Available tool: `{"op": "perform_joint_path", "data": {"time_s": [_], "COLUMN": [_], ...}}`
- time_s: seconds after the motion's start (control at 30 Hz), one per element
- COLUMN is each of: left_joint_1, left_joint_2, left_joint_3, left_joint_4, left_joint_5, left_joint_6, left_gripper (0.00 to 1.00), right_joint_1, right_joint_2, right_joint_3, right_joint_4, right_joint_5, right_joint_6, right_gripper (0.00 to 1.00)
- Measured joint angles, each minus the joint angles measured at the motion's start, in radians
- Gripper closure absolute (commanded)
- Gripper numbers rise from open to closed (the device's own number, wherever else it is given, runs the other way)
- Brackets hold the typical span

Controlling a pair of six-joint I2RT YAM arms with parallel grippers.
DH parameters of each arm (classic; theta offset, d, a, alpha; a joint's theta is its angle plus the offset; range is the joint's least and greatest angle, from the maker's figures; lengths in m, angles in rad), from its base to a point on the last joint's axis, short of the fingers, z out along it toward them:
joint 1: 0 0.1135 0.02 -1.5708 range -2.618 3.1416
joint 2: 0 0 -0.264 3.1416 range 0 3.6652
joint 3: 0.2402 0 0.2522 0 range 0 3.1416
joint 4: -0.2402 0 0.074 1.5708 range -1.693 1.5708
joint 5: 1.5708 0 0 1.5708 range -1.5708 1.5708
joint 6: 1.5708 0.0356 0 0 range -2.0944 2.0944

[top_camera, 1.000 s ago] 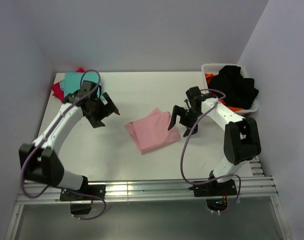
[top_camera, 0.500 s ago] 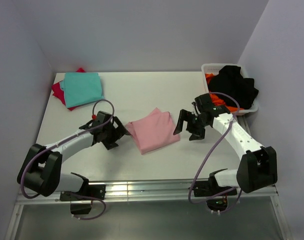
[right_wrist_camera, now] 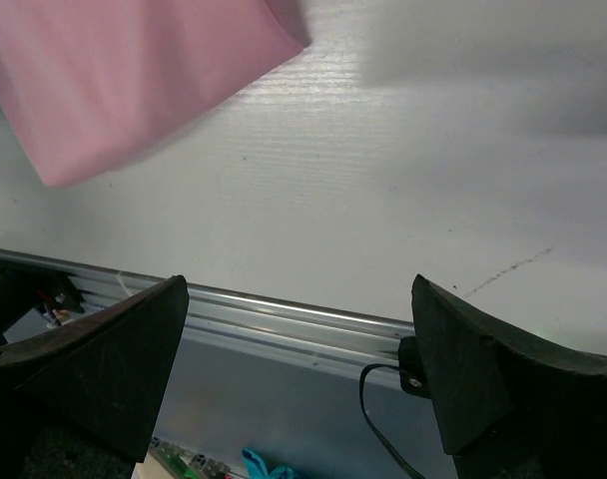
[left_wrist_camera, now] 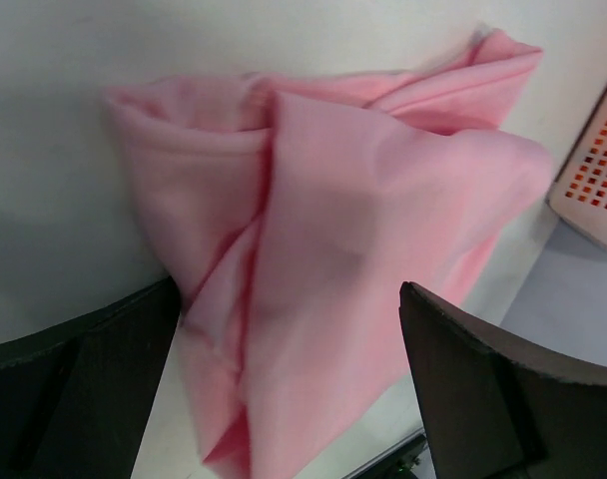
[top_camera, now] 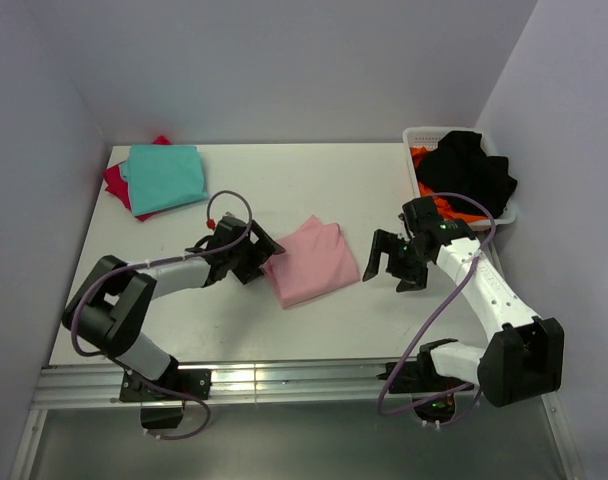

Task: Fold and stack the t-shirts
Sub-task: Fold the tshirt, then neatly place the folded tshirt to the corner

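Note:
A loosely folded light pink t-shirt (top_camera: pixel 309 262) lies mid-table. My left gripper (top_camera: pixel 260 257) is low at its left edge and stands open; in the left wrist view the pink t-shirt (left_wrist_camera: pixel 363 239) fills the gap between the fingers of that gripper (left_wrist_camera: pixel 289 329), and I cannot tell whether they touch it. My right gripper (top_camera: pixel 392 262) is open just right of the shirt, clear of it. Its wrist view shows only a corner of the pink t-shirt (right_wrist_camera: pixel 134 70) above the empty right gripper (right_wrist_camera: pixel 299 299). A folded teal t-shirt (top_camera: pixel 166 177) lies on a red t-shirt (top_camera: pixel 114 181) at the back left.
A white basket (top_camera: pixel 417 140) with black and orange clothes stands at the back right; its mesh wall (left_wrist_camera: pixel 593 170) shows in the left wrist view. A metal rail (top_camera: pixel 304 378) runs along the table's near edge. Purple walls enclose the table.
My left arm has moved right and down to the pink shirt's left edge. My right arm has shifted right and nearer. Both grippers stayed open.

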Motion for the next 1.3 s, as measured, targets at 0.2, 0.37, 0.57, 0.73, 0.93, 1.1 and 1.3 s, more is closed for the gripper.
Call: {"op": "perform_joint_path", "data": {"time_s": [0.2, 0.37, 0.57, 0.73, 0.93, 1.1, 1.3], "left_joint_1": [-0.036, -0.037, 0.022, 0.158, 0.305, 0.418, 0.535], "left_joint_2": [0.144, 0.211, 0.227, 0.309, 0.420, 0.521, 0.599], "left_joint_3": [0.069, 0.171, 0.346, 0.736, 1.076, 1.246, 1.344], "left_joint_4": [0.068, -0.011, -0.226, -0.447, -0.534, -0.618, -0.698], "left_joint_5": [0.019, 0.027, 0.022, 0.008, 0.014, 0.035, 0.084], "left_joint_6": [-0.017, 0.020, 0.145, 0.337, 0.500, 0.568, 0.620], "left_gripper": [1.00, 1.00, 1.00, 1.00, 1.00, 1.00, 1.00], "right_joint_1": [-0.012, -0.032, -0.061, -0.079, -0.080, -0.080, -0.080], "right_joint_2": [0.000, 0.002, 0.003, -0.003, -0.026, -0.069, -0.103], "right_joint_3": [0.000, 0.002, 0.010, -0.005, -0.039, -0.039, -0.041], "right_joint_4": [-0.018, -0.026, -0.027, -0.008, -0.012, -0.016, -0.019], "right_joint_5": [0.010, 0.016, 0.008, -0.018, -0.038, -0.038, -0.045], "right_joint_6": [-0.011, -0.015, -0.018, -0.013, -0.009, -0.006, -0.005], "right_gripper": [0.00, 0.00, 0.00, 0.00, 0.00, 0.00, 0.00]}}
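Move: The folded pink t-shirt's left edge is about 3 cm right of the open left fingers, 1 cm ahead and 3 cm lower. The shirt's middle lies level fore and aft, some 11 cm right. The turquoise stack is roughly 24 cm ahead and 28 cm left. From the right hand, that left edge is about 9 cm ahead, 30 cm left and 10 cm below. Left fingers pinch the t-shirt's left edge, carrying it about 25 cm forward, 20 left, and up towards the stack. ##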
